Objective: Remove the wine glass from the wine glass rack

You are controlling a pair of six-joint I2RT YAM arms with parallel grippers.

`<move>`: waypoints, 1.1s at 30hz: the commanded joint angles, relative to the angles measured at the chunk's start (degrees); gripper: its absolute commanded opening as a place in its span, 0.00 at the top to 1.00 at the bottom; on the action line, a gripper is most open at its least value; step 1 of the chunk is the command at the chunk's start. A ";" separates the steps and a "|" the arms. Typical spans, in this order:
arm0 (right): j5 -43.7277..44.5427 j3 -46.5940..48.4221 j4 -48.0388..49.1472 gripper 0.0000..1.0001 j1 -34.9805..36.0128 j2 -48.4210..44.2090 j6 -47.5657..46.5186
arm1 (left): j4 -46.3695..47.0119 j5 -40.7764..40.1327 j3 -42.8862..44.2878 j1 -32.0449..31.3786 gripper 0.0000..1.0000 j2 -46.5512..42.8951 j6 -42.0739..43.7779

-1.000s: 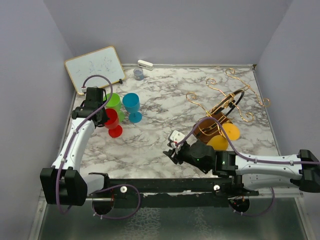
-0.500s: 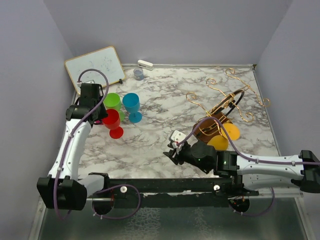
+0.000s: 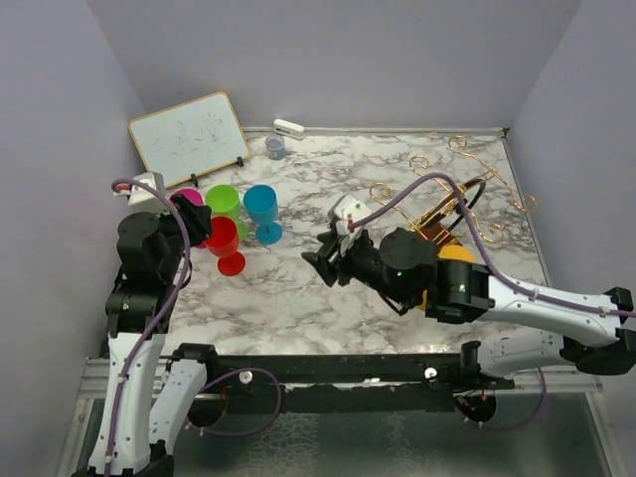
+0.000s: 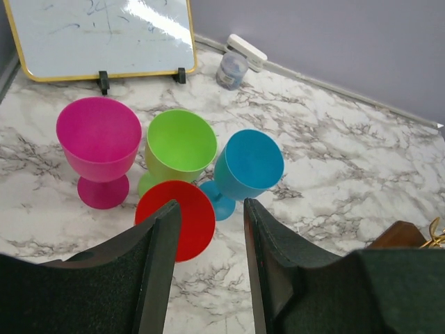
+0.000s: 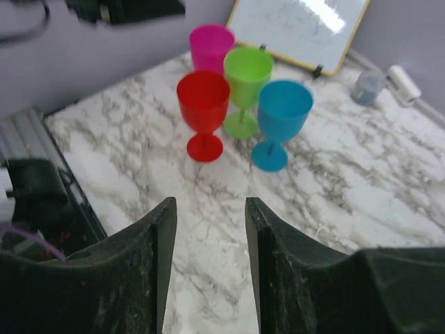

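Note:
The wine glass rack [image 3: 449, 211] lies at the right of the table, its gold wire arms [image 3: 497, 234] curling out from a dark wooden base; a brown corner of the rack [image 4: 402, 235] shows in the left wrist view. An orange wine glass [image 3: 457, 254] at the rack is mostly hidden behind my right arm. My right gripper [image 3: 320, 264] [image 5: 208, 205] hangs open over bare marble, left of the rack, with nothing between its fingers. My left gripper [image 3: 194, 219] [image 4: 208, 209] is open and empty, raised above and behind the red glass [image 4: 177, 216].
Pink [image 3: 189, 198], green [image 3: 223, 201], blue [image 3: 261, 205] and red [image 3: 223, 238] glasses stand upright in a cluster at the left. A whiteboard [image 3: 187, 134] leans at the back left. A small jar [image 3: 275, 147] and a white eraser [image 3: 288, 128] sit by the back wall.
My left gripper has opened, let go of the red glass and pulled back and up. My right arm has risen, its jaws slightly wider.

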 commanded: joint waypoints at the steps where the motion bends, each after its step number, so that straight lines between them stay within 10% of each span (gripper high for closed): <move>1: 11.57 16.16 -11.35 0.53 0.27 1.30 0.91 | 6.73 3.40 -4.32 0.36 0.56 1.51 -0.18; 10: 9.40 26.69 -25.17 0.45 -0.82 -3.18 10.15 | 12.00 7.30 -10.60 0.36 0.56 0.92 -0.26; 16: 13.51 44.34 -34.67 0.36 -2.65 11.62 2.74 | 14.16 10.39 -13.18 0.35 0.56 -1.42 0.06; 23: -30.63 60.45 -35.49 0.36 -50.01 21.27 10.83 | 14.83 11.00 -13.47 0.36 0.56 -3.53 0.44; 26: -46.84 51.17 -27.80 0.38 -66.94 15.14 22.93 | 14.90 10.37 -13.49 0.36 0.56 -4.11 0.73; 33: -49.79 24.63 -22.09 0.36 -76.14 -8.70 33.74 | 14.65 10.73 -13.71 0.36 0.56 -4.60 0.32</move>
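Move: The yellow wine glass hangs upside down on the rack, about 26 cm to the right of my right hand, some 4 cm farther out and 14 cm below it. The rack's wooden base stands about 15 cm ahead and 23 cm to the right, roughly 27 cm down; an empty front hook is some 19 cm ahead, 11 cm right and 9 cm lower. From my left hand the yellow glass lies about 48 cm to the right, 7 cm nearer me and 15 cm down. I lift my empty right hand some 17 cm, drifting right, then sweep it forward and right over to the far side of the rack, sinking a little and drawing back about 5 cm at the end, opening the fingers wider and turning clockwise. My open left hand dips about 6 cm over the red glass, comes partly back up and edges 3 cm right. ##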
